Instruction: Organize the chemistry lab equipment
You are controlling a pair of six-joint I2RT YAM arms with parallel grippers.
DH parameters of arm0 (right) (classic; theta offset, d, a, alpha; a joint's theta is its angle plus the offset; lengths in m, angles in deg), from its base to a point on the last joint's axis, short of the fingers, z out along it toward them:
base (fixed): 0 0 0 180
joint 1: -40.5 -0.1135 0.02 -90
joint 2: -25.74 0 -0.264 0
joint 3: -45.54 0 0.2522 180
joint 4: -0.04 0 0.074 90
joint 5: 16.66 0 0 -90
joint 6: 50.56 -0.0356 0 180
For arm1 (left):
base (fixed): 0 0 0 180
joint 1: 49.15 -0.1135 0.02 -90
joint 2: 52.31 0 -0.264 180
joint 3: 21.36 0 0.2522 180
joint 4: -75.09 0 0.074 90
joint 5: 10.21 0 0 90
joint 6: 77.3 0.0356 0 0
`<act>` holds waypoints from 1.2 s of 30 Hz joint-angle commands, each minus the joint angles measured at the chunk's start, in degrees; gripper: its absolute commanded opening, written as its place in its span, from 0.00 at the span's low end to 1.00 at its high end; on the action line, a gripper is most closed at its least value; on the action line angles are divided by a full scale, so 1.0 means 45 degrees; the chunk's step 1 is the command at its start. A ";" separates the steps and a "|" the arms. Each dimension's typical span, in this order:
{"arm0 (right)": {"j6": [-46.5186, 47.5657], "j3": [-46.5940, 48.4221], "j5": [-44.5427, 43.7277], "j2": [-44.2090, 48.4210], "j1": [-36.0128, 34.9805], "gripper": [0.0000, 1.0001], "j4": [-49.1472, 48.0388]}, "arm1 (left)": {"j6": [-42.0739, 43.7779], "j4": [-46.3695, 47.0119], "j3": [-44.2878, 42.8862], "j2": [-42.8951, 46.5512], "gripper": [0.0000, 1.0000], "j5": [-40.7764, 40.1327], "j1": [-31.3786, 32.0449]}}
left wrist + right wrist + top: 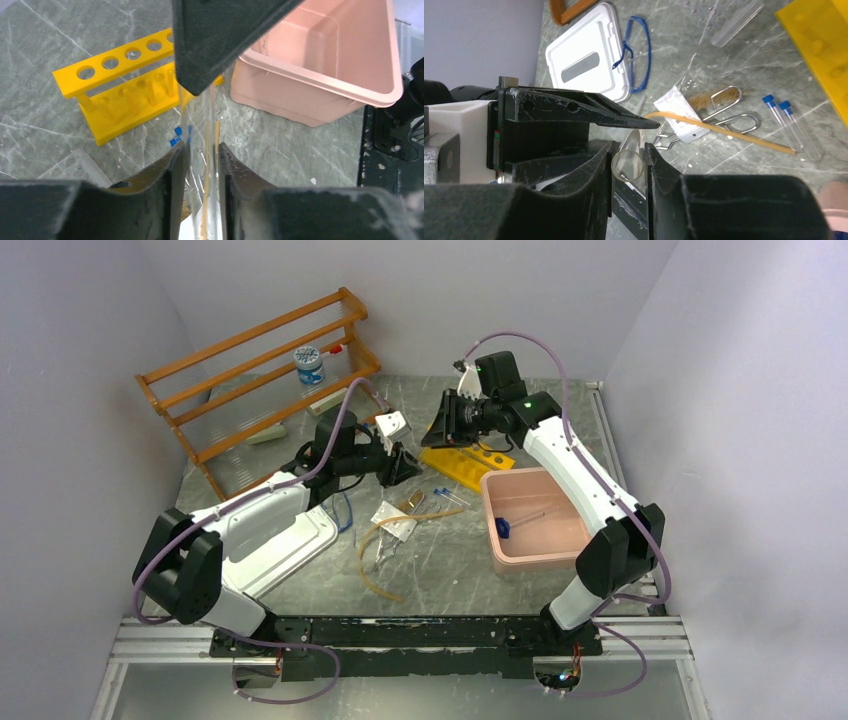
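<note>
A clear test tube point(200, 120) is gripped at both ends, above the table between the arms. My left gripper point(200, 147) is shut on its lower part. My right gripper point(629, 150) is shut on the tube's open mouth point(628, 165), whose rim touches both pads. From above, the left gripper point(405, 465) and right gripper point(440, 425) meet tip to tip beside the yellow tube rack point(465, 465). On the table lie a tan hose point(724, 132), a white packet point(679, 112), wire tongs point(724, 95) and two blue-capped tubes point(786, 122).
A pink bin point(535, 520) holding a small blue item stands at the right. A white lid point(584, 55) and blue safety glasses point(636, 55) lie at the left. The wooden shelf rack point(260, 370) with a jar point(309, 365) stands at the back left.
</note>
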 commanded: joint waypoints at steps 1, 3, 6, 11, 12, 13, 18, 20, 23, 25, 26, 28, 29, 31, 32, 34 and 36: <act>0.0413 0.0501 -0.1325 0.0204 -0.0006 0.14 -0.0641 | -0.0576 0.0709 -0.0246 -0.0010 0.43 0.0212 0.0067; 0.0838 0.0777 -0.2209 0.0312 0.0013 0.14 -0.0912 | -0.1440 0.0839 -0.0154 0.0090 0.54 -0.0751 0.0045; 0.1725 0.1742 -0.3465 0.0211 -0.0017 0.14 -0.0851 | -0.2539 0.0772 -0.0151 0.0288 0.70 -0.1962 -0.0152; 0.3005 0.3865 -0.5950 -0.0883 -0.0089 0.14 0.0128 | -0.3942 0.1348 0.0396 0.0890 0.74 -0.3574 -0.0686; 0.3240 0.4264 -0.6563 -0.1164 -0.0170 0.13 0.0321 | -0.4147 0.1623 0.0640 0.1076 0.74 -0.3851 -0.0807; 0.3465 0.4706 -0.7454 -0.1416 -0.0263 0.13 0.0472 | -0.4319 0.1831 0.0859 0.1306 0.74 -0.4144 -0.0927; 0.4299 0.5646 -0.9118 -0.2495 -0.0548 0.13 0.0614 | -0.4732 0.1478 0.1320 0.1870 0.72 -0.6213 -0.1306; 0.4403 0.5779 -0.9454 -0.2841 -0.0622 0.13 0.0560 | -0.4906 0.1147 0.1379 0.1995 0.72 -0.6952 -0.1329; 0.4496 0.5653 -0.9644 -0.3176 -0.0681 0.13 0.0300 | -0.5066 0.1006 0.1604 0.2174 0.71 -0.7368 -0.1368; 0.4562 0.5370 -0.9528 -0.3295 -0.0716 0.13 0.0012 | -0.5096 0.1107 0.1753 0.2240 0.71 -0.7185 -0.1392; 0.4587 0.5177 -0.9478 -0.3318 -0.0739 0.13 -0.0204 | -0.5083 0.1212 0.1852 0.2260 0.71 -0.6968 -0.1393; 0.4683 0.4649 -0.9264 -0.3356 -0.0764 0.13 -0.0753 | -0.5162 0.1506 0.2078 0.2322 0.70 -0.6464 -0.1412; 0.4661 0.4450 -0.9279 -0.3379 -0.0804 0.13 -0.0956 | -0.5218 0.1611 0.2169 0.2356 0.70 -0.6326 -0.1412; 0.4627 0.4003 -0.9215 -0.3349 -0.0839 0.13 -0.1411 | -0.5346 0.1668 0.2304 0.2421 0.70 -0.6218 -0.1412; 0.4605 0.3793 -0.9207 -0.3344 -0.0864 0.13 -0.1590 | -0.5370 0.1678 0.2351 0.2444 0.70 -0.6229 -0.1412; 0.4627 0.3478 -0.9123 -0.3344 -0.0886 0.13 -0.1893 | -0.5366 0.1621 0.2359 0.2466 0.69 -0.6316 -0.1412; 0.4724 0.3314 -0.9124 -0.3461 -0.0914 0.13 -0.2046 | -0.5280 0.1512 0.2297 0.2486 0.69 -0.6341 -0.1412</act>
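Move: The test tube is held by both hands. The hole at the yellow rack's left end lies some 11 cm ahead of the right hand, in line sideways and about 18 below. The rack's middle is roughly 5 ahead and 8 to the right; the two blue-capped tubes are about 3 back and 4 right; the clear well plate is about 6 ahead and 11 left. From the left hand that end hole is about 13 ahead, 5 right and 12 lower. The test tube passes wholly to the right hand: the left fingers open wide and let go, then back off about 10 cm left and 5 forward, turning counter-clockwise some 40 degrees. Keeping its grip near the mouth, the right hand carries the tube 14 cm forward and slightly right, arching up nearly 9 cm then down about 10, its fingers swinging from leftward to forward so the tube's bottom points down at the rack's left-end hole. ##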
